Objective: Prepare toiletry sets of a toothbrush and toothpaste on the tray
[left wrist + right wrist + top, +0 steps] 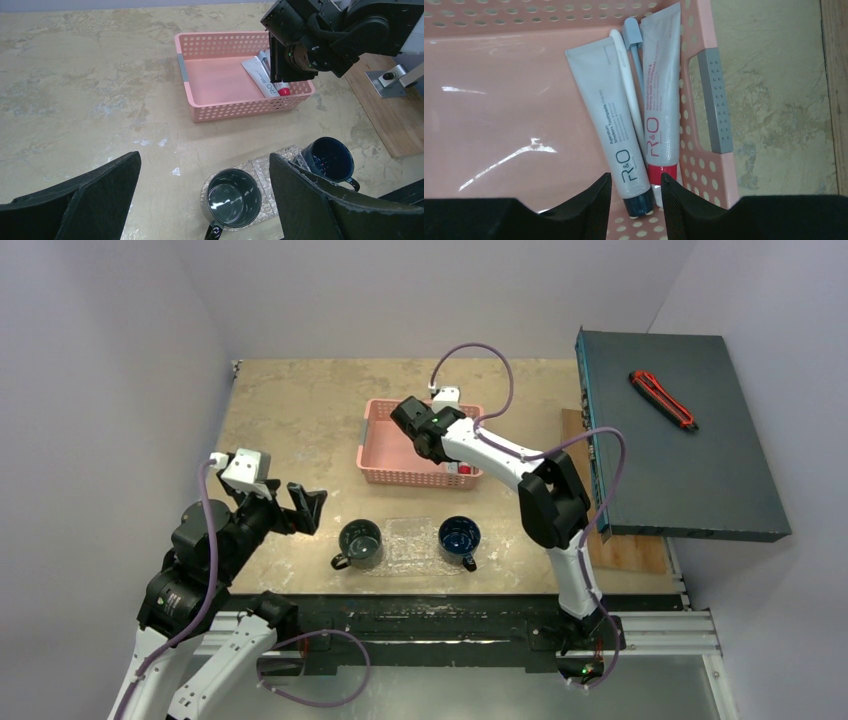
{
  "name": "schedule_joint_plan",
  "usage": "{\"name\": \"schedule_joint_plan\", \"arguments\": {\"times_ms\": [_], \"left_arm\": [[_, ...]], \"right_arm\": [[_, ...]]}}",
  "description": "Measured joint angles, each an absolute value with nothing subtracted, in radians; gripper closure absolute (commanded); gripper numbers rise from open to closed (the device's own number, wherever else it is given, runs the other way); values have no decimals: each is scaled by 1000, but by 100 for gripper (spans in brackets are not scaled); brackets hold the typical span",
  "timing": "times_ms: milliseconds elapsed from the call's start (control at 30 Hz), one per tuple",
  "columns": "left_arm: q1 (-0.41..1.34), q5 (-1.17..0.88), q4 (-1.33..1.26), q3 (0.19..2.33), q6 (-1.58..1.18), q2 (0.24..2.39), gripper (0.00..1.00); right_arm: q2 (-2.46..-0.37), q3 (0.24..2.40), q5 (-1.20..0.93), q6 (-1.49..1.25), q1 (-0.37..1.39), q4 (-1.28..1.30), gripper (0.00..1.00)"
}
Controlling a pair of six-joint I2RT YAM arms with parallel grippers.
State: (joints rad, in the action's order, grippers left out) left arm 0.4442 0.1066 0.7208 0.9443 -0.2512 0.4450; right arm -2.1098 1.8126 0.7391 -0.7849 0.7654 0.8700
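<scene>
In the right wrist view, two silver-grey toothpaste tubes lie side by side in the pink basket (499, 100). One has a dark blue cap (611, 125), the other a red cap (661, 100). A white toothbrush (626, 75) and a pale blue toothbrush (633, 40) lie between them. My right gripper (636, 182) is open above the basket, its fingers still over the tubes and not touching them. The see-through tray (410, 540) lies near the front edge between two dark mugs. My left gripper (285, 502) hangs wide open left of the tray, holding nothing.
A dark green mug (360, 543) stands on the tray's left end and a dark blue mug (459, 537) on its right end. A dark teal box (680, 440) with a red utility knife (663, 400) sits at the right, with a wooden board (625, 550) under it.
</scene>
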Motion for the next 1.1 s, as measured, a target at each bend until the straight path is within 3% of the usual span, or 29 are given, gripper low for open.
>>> {"name": "schedule_joint_plan", "arguments": {"times_ms": [900, 1100], "left_arm": [[444, 81, 721, 944, -252, 455, 0], [444, 81, 721, 944, -252, 461, 0]], "right_arm": [[-2277, 1919, 745, -793, 627, 867, 57], [-2302, 1920, 741, -789, 620, 865, 64]]}}
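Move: The red-capped toothpaste lies in the pink basket some 6 cm ahead of the right hand, 5 cm to its right and about 7 cm lower. The dark-capped tube is about 4 cm left of it, 1 cm nearer the robot, with the white toothbrush wedged between them. The blue mug stands some 17 cm back from this hand and 2 cm right. From the left hand the red-capped tube is roughly 27 cm ahead, 28 cm right and 25 cm down. The right hand's half-open fingers come down astride the red-capped toothpaste, one on each side near its middle; whether the pads touch can't be seen. To get there it goes about 5 cm forward and as far right while sinking a little over 5 cm, levelling off briefly midway, then ends almost straight down. The wrist turns some 10 degrees clockwise, the gap unchanged. ##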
